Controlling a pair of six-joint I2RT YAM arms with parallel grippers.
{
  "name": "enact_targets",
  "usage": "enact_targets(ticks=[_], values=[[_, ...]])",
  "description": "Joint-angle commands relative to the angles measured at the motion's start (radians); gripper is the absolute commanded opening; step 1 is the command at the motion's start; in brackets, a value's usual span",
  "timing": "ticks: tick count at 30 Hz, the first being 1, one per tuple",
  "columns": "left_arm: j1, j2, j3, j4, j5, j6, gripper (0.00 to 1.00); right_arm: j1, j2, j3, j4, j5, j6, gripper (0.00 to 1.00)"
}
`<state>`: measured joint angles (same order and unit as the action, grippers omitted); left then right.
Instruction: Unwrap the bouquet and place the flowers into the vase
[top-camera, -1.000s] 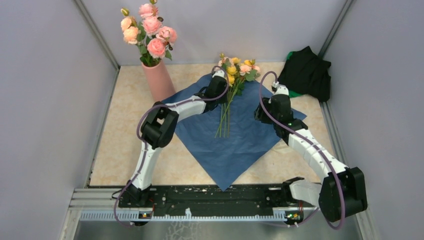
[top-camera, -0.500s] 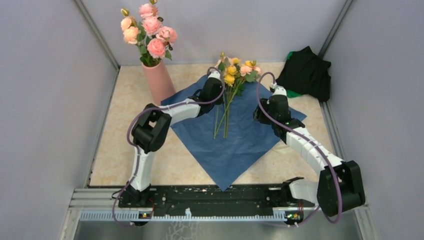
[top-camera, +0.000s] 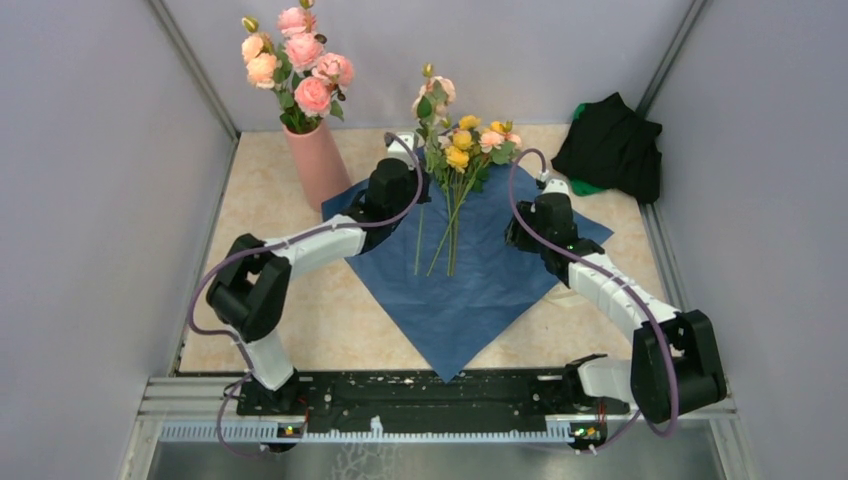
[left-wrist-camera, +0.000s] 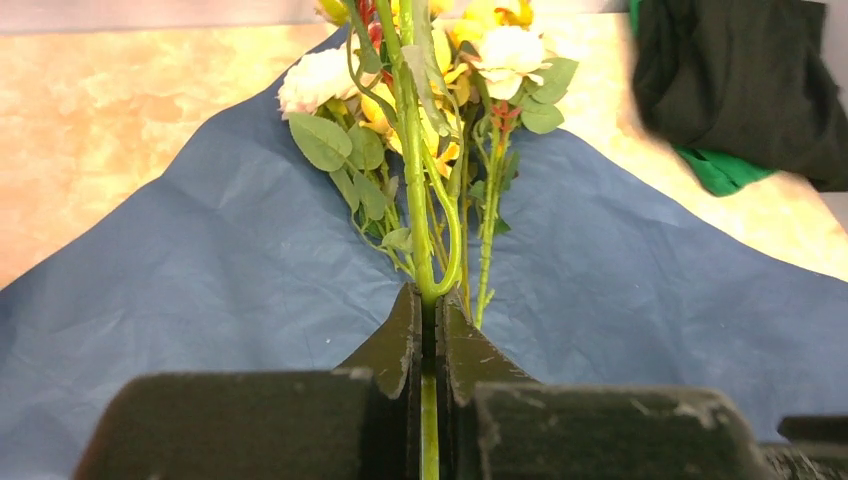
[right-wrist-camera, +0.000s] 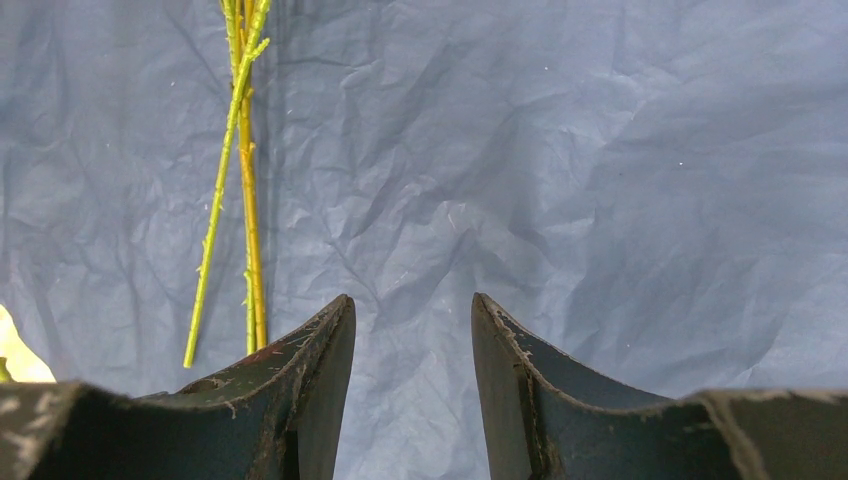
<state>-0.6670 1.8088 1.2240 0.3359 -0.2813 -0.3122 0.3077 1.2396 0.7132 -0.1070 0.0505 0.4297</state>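
The bouquet lies unwrapped: its blue paper (top-camera: 470, 270) is spread flat, and the flowers (top-camera: 470, 140) with yellow and peach blooms rest on it. My left gripper (top-camera: 414, 170) (left-wrist-camera: 428, 300) is shut on one green flower stem (left-wrist-camera: 415, 200), lifted so its peach bloom (top-camera: 434, 90) stands above the others. The salmon-pink vase (top-camera: 318, 165) stands at the back left, left of this gripper. My right gripper (top-camera: 520, 238) (right-wrist-camera: 412, 300) hovers open over the paper (right-wrist-camera: 600, 150), right of the loose stems (right-wrist-camera: 245, 200), holding nothing.
Larger pink roses (top-camera: 298, 65) fill the vase. A black cloth heap (top-camera: 612, 145) (left-wrist-camera: 740, 80) with a green edge lies at the back right corner. Grey walls close in the beige table (top-camera: 255, 260) on three sides.
My left gripper closed on one stem and moved left and up with it, raising that flower out of the bunch. The right arm shifted only slightly.
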Motion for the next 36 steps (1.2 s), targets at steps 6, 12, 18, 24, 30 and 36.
enact_targets(ticks=[6,12,18,24,30,36], values=[[-0.004,-0.274,-0.243,0.399,0.314,0.179,0.0,0.004,0.01,-0.003,0.068,-0.021,0.006,0.47],[-0.01,-0.477,-0.372,0.542,0.33,0.233,0.0,0.005,0.028,-0.004,0.081,-0.041,0.008,0.47],[-0.013,-0.676,-0.43,0.62,0.254,0.362,0.0,0.004,0.048,-0.004,0.088,-0.047,0.007,0.47],[-0.011,-0.797,-0.42,0.66,0.121,0.582,0.0,0.005,0.059,-0.004,0.094,-0.047,0.009,0.47],[-0.006,-0.736,-0.329,0.696,-0.031,0.858,0.0,0.005,0.067,-0.006,0.099,-0.047,0.009,0.46],[0.103,-0.644,-0.253,0.781,-0.058,0.895,0.0,0.004,0.074,-0.004,0.097,-0.066,0.007,0.46]])
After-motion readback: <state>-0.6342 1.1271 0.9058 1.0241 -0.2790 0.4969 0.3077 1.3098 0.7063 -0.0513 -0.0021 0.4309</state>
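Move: The left gripper already holds one peach flower by its stem, low over the blue wrapping. The vase stands about 26 cm to its left and some 5 cm farther out, its middle about level with the hand; its pink flowers rise above it, centred some 27 cm higher than the hand. The remaining bunch lies about 8 cm right, 6 cm ahead and 13 cm below. From the right hand, the vase is roughly 44 cm left, 16 cm ahead and 6 cm up. Keep the stem pinched and lift the left gripper about 30 cm, first drawing it back clear of the bunch, then sweeping it some 16 cm left to the vase's side and easing slightly forward at the end. Tip the fingers up some 60 degrees on the way, swinging the flower from nearly flat to upright; the wrist yaws clockwise first, then back counter-clockwise. ##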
